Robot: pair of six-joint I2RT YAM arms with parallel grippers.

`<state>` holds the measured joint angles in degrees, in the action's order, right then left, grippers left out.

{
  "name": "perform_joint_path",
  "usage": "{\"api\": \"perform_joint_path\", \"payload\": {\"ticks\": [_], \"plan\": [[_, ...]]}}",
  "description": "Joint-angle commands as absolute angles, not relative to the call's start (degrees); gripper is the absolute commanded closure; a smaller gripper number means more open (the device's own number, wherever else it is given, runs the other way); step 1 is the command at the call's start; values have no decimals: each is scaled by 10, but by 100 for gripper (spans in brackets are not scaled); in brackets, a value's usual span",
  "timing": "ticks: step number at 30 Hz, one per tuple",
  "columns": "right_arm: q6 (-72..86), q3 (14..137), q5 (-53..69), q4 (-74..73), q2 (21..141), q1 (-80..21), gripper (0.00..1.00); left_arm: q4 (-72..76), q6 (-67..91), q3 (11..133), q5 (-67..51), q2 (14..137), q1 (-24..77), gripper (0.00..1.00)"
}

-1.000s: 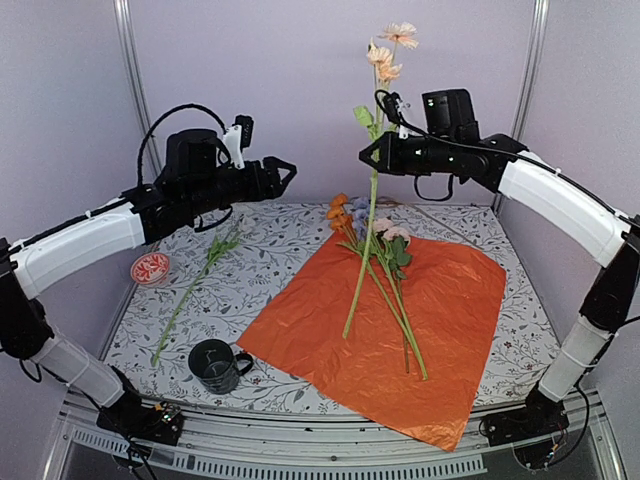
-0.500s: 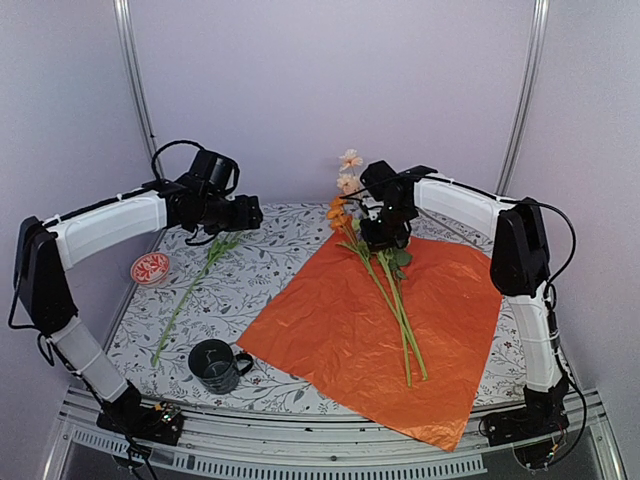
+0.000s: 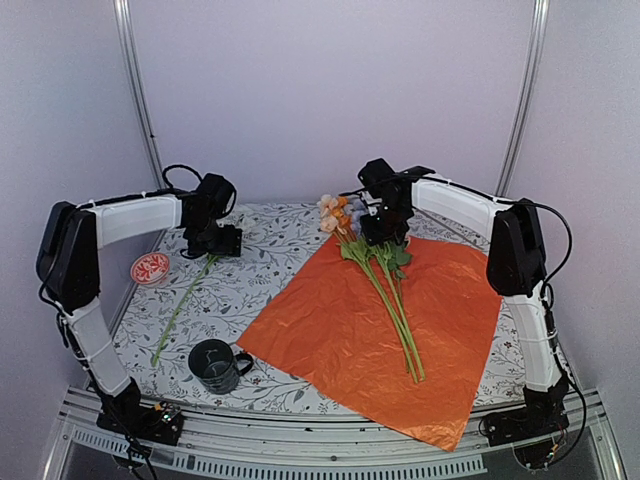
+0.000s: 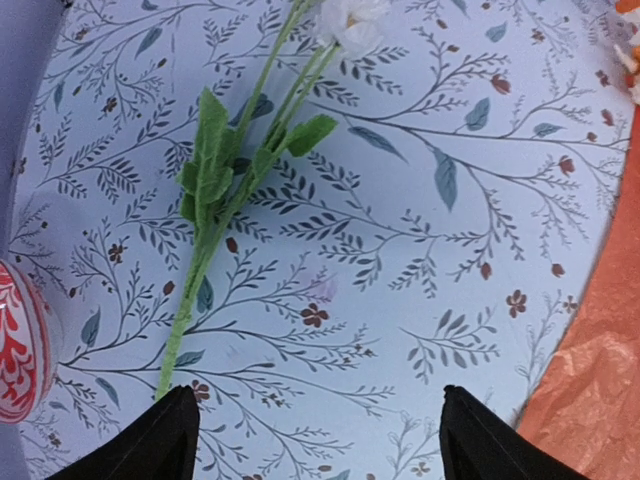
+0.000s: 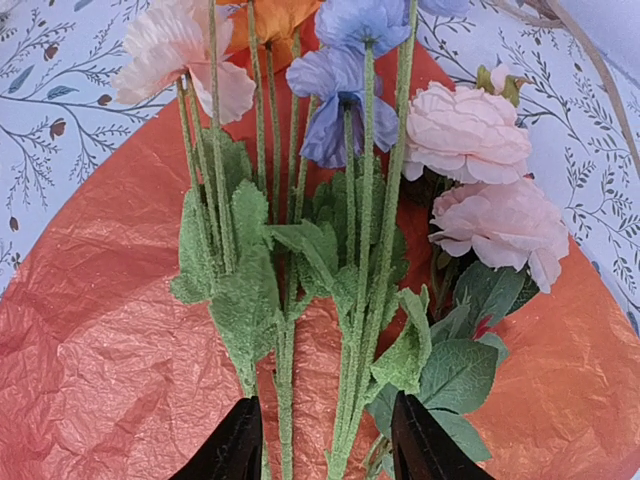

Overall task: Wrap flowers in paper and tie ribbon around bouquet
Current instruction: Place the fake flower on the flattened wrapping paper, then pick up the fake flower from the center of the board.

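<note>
The flowers (image 3: 386, 285) lie in a bunch on the paper (image 3: 330, 340), which shows its orange-red side, with their heads toward the back. My right gripper (image 3: 383, 230) hangs just over the stems (image 5: 355, 330) below the heads. It is open, its fingers (image 5: 232, 448) standing either side of several stems without pinching them. One more flower (image 3: 192, 290), with a white head (image 4: 350, 20), lies on the tablecloth to the left. My left gripper (image 3: 222, 243) is open above its upper stem (image 4: 215, 225), which sits beside the left finger (image 4: 160, 440). A tan ribbon (image 5: 590, 55) strand runs behind the pink heads.
A black mug (image 3: 216, 364) stands near the front left, beside the paper's corner. A red and white bowl (image 3: 150, 268) sits at the table's left edge, also seen in the left wrist view (image 4: 15, 340). The paper's edge (image 4: 590, 390) lies to the right of the left gripper.
My right arm came down from high up with the peach flower, laid it with the bunch on the paper and opened its jaws. My left arm dropped toward the lone flower.
</note>
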<state>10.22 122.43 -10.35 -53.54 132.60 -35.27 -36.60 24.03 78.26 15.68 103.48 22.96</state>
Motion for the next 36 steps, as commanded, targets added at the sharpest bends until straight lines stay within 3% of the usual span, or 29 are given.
{"api": "perform_joint_path", "payload": {"ticks": [1, 14, 21, 26, 28, 30, 31, 36], "plan": [[93, 1209, -121, -525, 1283, -366, 53, -411, 193, 772, 211, 1068, 193, 18], [83, 1131, -113, -505, 1223, -409, 52, -431, 126, 866, 162, 1219, 118, 22], [86, 1104, -122, -511, 1214, -410, 52, -423, 106, 855, 19, 1241, 99, 35], [85, 1103, -123, -512, 1208, -410, 52, -422, 95, 853, -43, 1252, 90, 57], [84, 1102, -125, -513, 1205, -411, 52, -428, 92, 853, -35, 1262, 90, 72], [84, 1099, -128, -513, 1200, -410, 52, -435, 88, 852, -42, 1272, 91, 95], [84, 1098, -130, -513, 1198, -411, 52, -435, 90, 851, -42, 1274, 93, 100], [84, 1097, -132, -515, 1188, -410, 52, -379, 122, 834, 12, 1200, 107, 100]]}}
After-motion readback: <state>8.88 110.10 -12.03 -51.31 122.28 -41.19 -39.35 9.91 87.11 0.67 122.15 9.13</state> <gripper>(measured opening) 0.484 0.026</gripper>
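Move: The white flower left on the table is my left hand's: its stem, just below the leaves, lies about 7 cm to the left, 3 cm ahead and 11 cm below. The red-patterned bowl stands about 20 cm to the left and 3 cm ahead, the dark mug about 26 cm back and 3 cm right. From my right hand, that stem is some 48 cm to the left, 2 cm back and 10 cm down. I swing my open left hand some 8 cm left and sink about 9 cm to the white flower's stem, tipping the fingers some 15 degrees steeper, then ease forward 3 cm. Drifting about 2 cm back to the right, I shut the fingers and pinch the stem under its leaves. Meanwhile my right hand, still half open and empty, draws back about 6 cm over the laid flowers. ##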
